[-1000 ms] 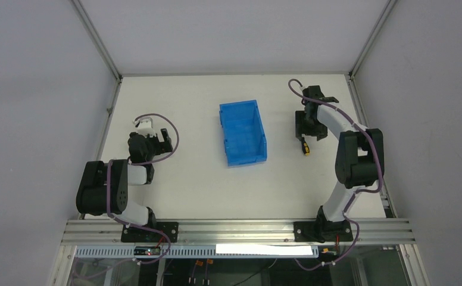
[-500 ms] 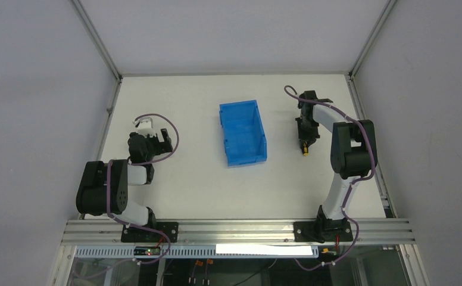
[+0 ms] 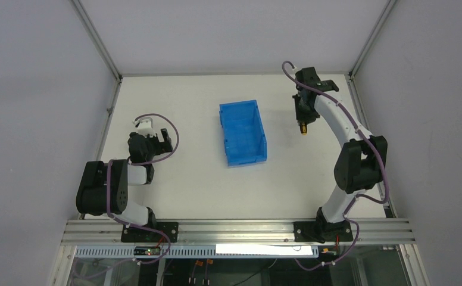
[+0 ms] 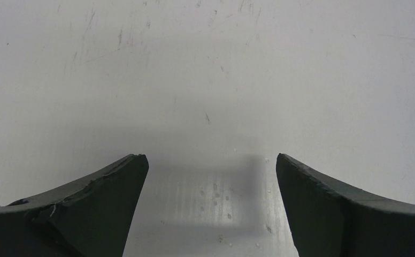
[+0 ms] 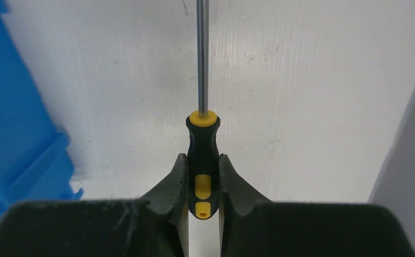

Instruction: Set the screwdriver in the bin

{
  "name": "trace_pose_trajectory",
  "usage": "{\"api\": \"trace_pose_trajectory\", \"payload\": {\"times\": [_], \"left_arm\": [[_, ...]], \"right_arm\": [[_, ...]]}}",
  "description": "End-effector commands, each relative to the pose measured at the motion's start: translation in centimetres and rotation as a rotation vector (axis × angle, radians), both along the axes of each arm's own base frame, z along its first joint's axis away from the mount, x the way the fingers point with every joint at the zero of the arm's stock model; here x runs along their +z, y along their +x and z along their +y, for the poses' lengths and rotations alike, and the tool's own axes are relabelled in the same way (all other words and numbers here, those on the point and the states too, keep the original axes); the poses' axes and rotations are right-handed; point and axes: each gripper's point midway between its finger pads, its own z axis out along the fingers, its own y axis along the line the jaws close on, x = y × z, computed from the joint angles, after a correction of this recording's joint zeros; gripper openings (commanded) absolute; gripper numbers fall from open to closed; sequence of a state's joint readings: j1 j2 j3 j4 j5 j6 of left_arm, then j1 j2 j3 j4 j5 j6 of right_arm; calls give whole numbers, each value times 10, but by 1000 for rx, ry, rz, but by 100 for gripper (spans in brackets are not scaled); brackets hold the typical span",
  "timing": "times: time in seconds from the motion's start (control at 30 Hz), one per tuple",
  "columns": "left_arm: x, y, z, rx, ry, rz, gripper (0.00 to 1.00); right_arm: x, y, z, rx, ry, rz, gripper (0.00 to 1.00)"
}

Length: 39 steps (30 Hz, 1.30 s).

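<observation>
My right gripper (image 5: 202,160) is shut on the black-and-yellow handle of the screwdriver (image 5: 202,155); its metal shaft points away, up the wrist view. From above, the right gripper (image 3: 303,122) holds the screwdriver (image 3: 303,127) above the table, right of the bin. The translucent blue bin (image 3: 242,132) stands open at the table's middle; its corner shows at the left of the right wrist view (image 5: 13,134). My left gripper (image 4: 210,171) is open and empty just over bare table at the left (image 3: 147,125).
White enclosure walls with aluminium posts (image 3: 352,74) surround the table. A grey wall edge (image 5: 408,150) shows at the right of the right wrist view. The arm bases sit on the rail (image 3: 234,229) at the near edge.
My right gripper has lifted the screwdriver off the table and carried it toward the far side. The left arm has not moved.
</observation>
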State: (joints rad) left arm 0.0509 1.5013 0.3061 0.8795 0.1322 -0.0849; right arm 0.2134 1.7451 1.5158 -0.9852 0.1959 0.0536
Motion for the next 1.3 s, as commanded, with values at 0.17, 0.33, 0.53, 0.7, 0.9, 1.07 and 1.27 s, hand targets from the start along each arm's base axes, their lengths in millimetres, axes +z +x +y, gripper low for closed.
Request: {"api": "trace_pose_trajectory", "payload": {"times": [0.17, 0.33, 0.53, 0.7, 0.9, 1.07, 1.27], "left_arm": [[14, 9, -1, -7, 21, -44, 99], [14, 9, -1, -6, 20, -44, 99], [14, 9, -1, -6, 20, -45, 99], [14, 9, -1, -6, 21, -44, 99], [14, 9, -2, -7, 20, -44, 99], [14, 9, -1, -6, 20, -45, 99], [14, 9, -1, -6, 21, -44, 99]], "right_arm": [[125, -3, 68, 70, 16, -269, 0], [154, -7, 147, 240, 100, -393, 0], [142, -9, 209, 331, 106, -452, 0], [94, -8, 226, 307, 103, -388, 0], [23, -10, 236, 284, 97, -285, 0], [-31, -12, 236, 257, 41, -188, 0], [-76, -11, 236, 226, 7, -122, 0]]}}
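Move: The right hand already holds the screwdriver by its handle, clear of the table, with the shaft pointing outward and the tool's middle about 3 cm ahead of the fingers. The blue bin's middle is some 24 cm to this hand's left, only about 1 cm farther out and around 9 cm lower. For the idle left hand, the bin lies about 35 cm to its right, level with it in reach, at nearly the same height. In an arch, the right hand rises about 13 cm while swinging left towards the bin, then stops sideways over it and sinks some 20 cm into the near half between its side walls. The wrist tips the fingers outward and up by about 20 degrees and mostly undoes that on the way down, ending turned about 15 degrees counter-clockwise. The fingers keep their pinch on the handle. ##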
